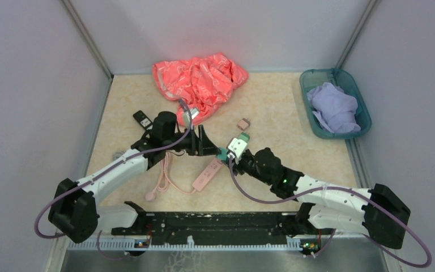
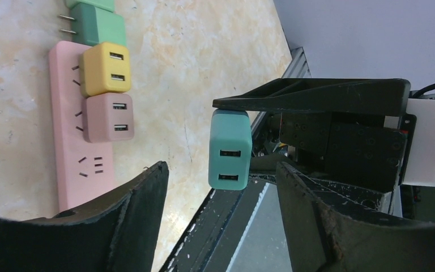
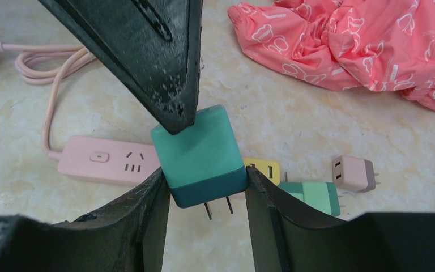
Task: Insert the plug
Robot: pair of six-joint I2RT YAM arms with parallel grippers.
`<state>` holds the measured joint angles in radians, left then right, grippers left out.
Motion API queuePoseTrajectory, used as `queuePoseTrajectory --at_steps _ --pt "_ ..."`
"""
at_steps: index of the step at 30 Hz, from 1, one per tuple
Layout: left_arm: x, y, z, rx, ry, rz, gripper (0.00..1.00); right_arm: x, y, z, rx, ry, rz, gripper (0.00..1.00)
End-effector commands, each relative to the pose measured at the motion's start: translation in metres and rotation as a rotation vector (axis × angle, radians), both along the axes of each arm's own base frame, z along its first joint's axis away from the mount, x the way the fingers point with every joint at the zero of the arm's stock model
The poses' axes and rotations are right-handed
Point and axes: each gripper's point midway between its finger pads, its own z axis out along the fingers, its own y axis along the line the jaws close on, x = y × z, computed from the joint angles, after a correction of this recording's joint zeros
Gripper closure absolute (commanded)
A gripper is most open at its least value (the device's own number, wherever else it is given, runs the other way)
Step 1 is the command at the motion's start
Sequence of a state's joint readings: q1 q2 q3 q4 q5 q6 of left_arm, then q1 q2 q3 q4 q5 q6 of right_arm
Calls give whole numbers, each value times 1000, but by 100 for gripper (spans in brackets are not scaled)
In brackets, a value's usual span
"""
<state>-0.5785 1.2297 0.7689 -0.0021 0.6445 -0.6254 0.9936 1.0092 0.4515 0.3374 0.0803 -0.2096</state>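
Note:
My right gripper [image 3: 207, 192] is shut on a teal plug [image 3: 198, 153] and holds it above the table, prongs pointing down toward the camera. In the left wrist view the same plug [image 2: 230, 148] hangs just ahead of my left gripper [image 2: 221, 192], whose jaws stand wide apart on either side without touching its sides. One right finger [image 3: 141, 51] rests against the plug's top corner. The pink power strip [image 2: 68, 141] lies below with a yellow plug [image 2: 106, 68] and a mauve plug [image 2: 109, 117] in it. From above, both grippers meet over the strip [image 1: 207, 174].
A green plug [image 3: 311, 197] lies beside the strip and a loose mauve plug [image 3: 354, 173] further back. A red cloth [image 1: 198, 79] lies at the back, a teal basket [image 1: 308, 76] with lilac cloth at the right, a black remote [image 1: 143, 119] at the left, and the pink cable [image 1: 161, 181] nearby.

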Motion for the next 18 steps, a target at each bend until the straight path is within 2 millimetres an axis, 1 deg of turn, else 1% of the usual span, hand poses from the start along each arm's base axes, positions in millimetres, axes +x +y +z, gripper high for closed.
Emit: queuePoseTrajectory --at_steps 1,7,13,17,18 --pt "-1 -12 4 -29 -16 -27 28 -1 10 32 96 -86 19 76" --pt "-5 -20 1 -34 0 -44 39 -2 10 31 98 -98 19 76" --pt "-7 -22 4 -55 4 -41 53 -2 10 28 90 -105 13 77" --pt "-11 -25 4 -61 17 -68 55 -1 8 28 93 -115 0 77" --pt "-12 -26 3 -62 21 -74 58 -1 7 28 94 -117 -4 77"
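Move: The teal plug, pinched in the right hand's fingers with its middle about 1 cm left of that hand point, lies some 3 cm to the right of the open left hand, about 1 cm back and level with it. From the left hand, the seated pink plug is about 3 cm ahead, 2 cm right and 10 cm below; the yellow plug is 6 cm ahead, 5 cm right and equally low. Left hand slides about 2 cm right and closes onto the teal plug's sides while the right keeps its hold. ##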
